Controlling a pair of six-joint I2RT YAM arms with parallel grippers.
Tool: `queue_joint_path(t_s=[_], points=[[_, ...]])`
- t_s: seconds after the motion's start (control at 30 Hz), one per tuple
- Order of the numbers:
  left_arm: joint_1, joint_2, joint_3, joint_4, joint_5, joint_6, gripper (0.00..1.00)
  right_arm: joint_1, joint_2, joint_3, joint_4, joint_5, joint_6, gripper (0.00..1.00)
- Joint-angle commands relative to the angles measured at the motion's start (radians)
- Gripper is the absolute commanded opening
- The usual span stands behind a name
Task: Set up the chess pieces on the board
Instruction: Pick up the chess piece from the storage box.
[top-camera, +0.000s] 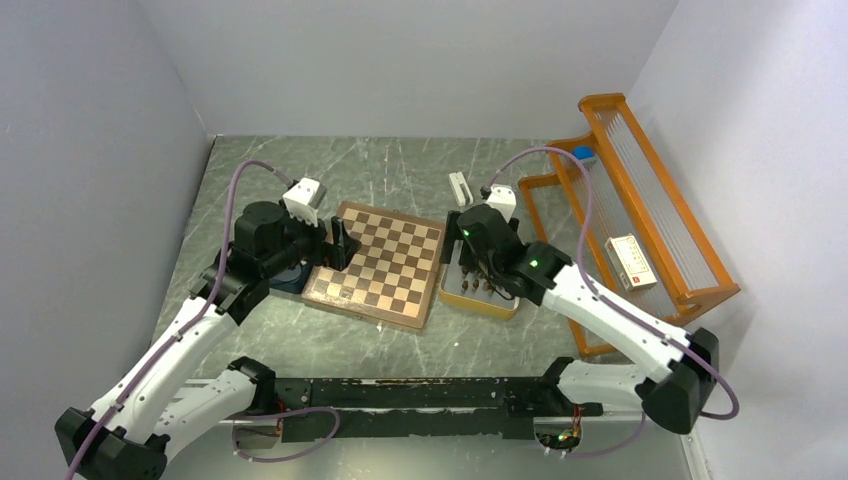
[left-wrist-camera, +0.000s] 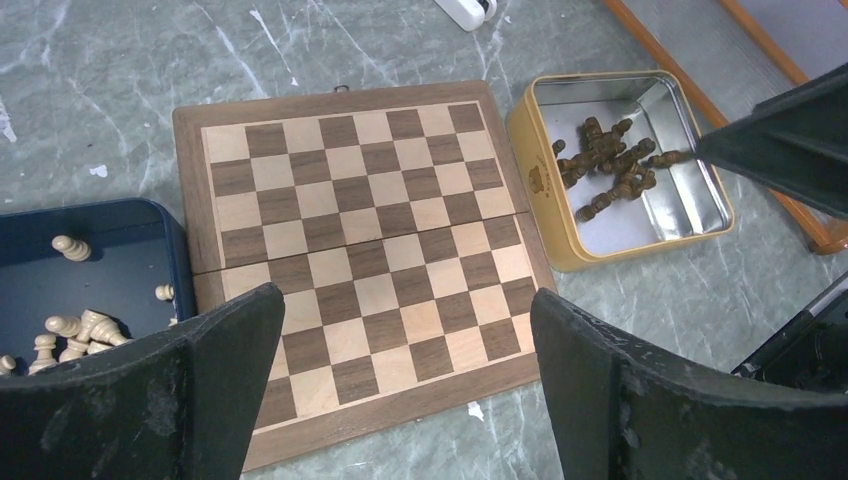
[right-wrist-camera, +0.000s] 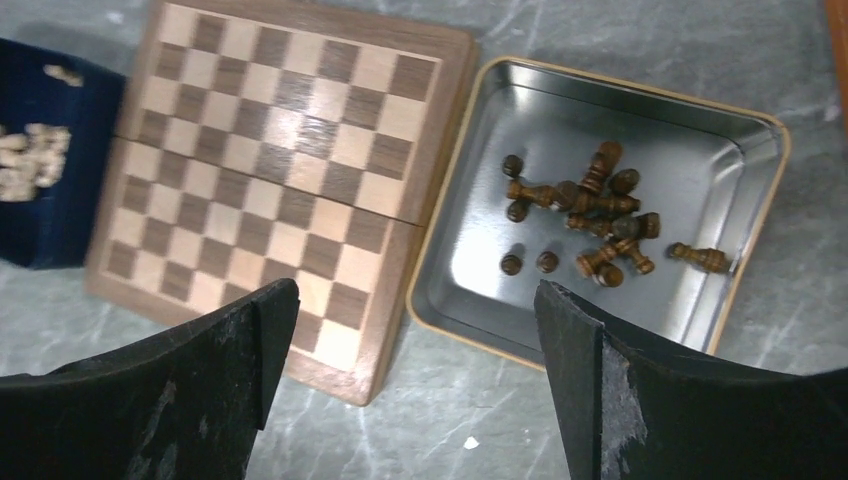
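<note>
The chequered wooden board (top-camera: 380, 265) lies flat mid-table with bare squares, also seen in the left wrist view (left-wrist-camera: 365, 255) and the right wrist view (right-wrist-camera: 270, 170). Several dark brown chess pieces (right-wrist-camera: 590, 215) lie in a heap inside the yellow-rimmed tin tray (right-wrist-camera: 460, 250) to the right of the board; the left wrist view shows the same heap (left-wrist-camera: 610, 170). My left gripper (left-wrist-camera: 405, 300) hangs open over the board's left edge (top-camera: 340, 243). My right gripper (right-wrist-camera: 415, 295) is open above the tray's left side, with nothing between its fingers.
A dark blue box (left-wrist-camera: 110, 250) holding several light wooden pieces (left-wrist-camera: 70, 330) sits against the board's left side. An orange rack (top-camera: 640, 220) with a small white box (top-camera: 630, 262) fills the right side. A white object (top-camera: 459, 187) lies behind the board.
</note>
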Motion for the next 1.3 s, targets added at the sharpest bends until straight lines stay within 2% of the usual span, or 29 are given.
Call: queue_joint_path(t_s=[0.0,0.03,0.1,0.17,0.2,0.33,0.47,0.73,1.03,1.27], points=[[0.002,-0.029,0.004,-0.012,-0.027,0.016,0.98,-0.054,0.098,0.039,-0.094,0.027,-0.038,0.89],[0.001,-0.032,0.004,-0.013,-0.028,0.015,0.98,-0.070,0.112,0.030,-0.089,0.008,-0.049,0.83],[0.001,-0.035,-0.001,-0.008,-0.034,0.015,0.98,-0.106,0.121,0.006,-0.067,-0.033,-0.071,0.65],[0.001,-0.039,-0.009,-0.002,-0.039,0.017,0.98,-0.151,0.120,-0.019,-0.034,-0.074,-0.092,0.50],[0.001,-0.041,-0.013,-0.001,-0.040,0.018,0.98,-0.179,0.118,-0.036,-0.016,-0.099,-0.107,0.45],[0.002,-0.048,-0.020,0.003,-0.048,0.023,0.97,-0.294,0.139,-0.068,0.052,-0.186,-0.163,0.36],[0.001,-0.049,-0.021,0.008,-0.050,0.024,0.97,-0.347,0.188,-0.067,0.096,-0.221,-0.199,0.33],[0.000,-0.063,-0.022,0.008,-0.048,0.028,0.96,-0.356,0.289,-0.051,0.111,-0.248,-0.273,0.34],[-0.002,-0.062,-0.023,0.012,-0.043,0.027,0.96,-0.358,0.325,-0.060,0.116,-0.237,-0.254,0.36],[-0.003,-0.062,-0.024,0.013,-0.044,0.027,0.96,-0.415,0.298,-0.073,0.082,-0.244,-0.234,0.34]])
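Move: The dark chess pieces lie heaped in the storage box, their middle about 5 cm ahead of the right hand, 6 cm to its right and some 18 cm below. A lone piece at the box's right end lies about 3 cm ahead and 12 cm right of that hand; the chessboard's middle is about 6 cm ahead and 19 cm left. From the left hand the heap is roughly 36 cm right, 5 cm ahead and 21 cm down. Right hand sinks about 12 cm, going right and forward towards the heaped pieces, tipping down, fingers closing to one-third open. ##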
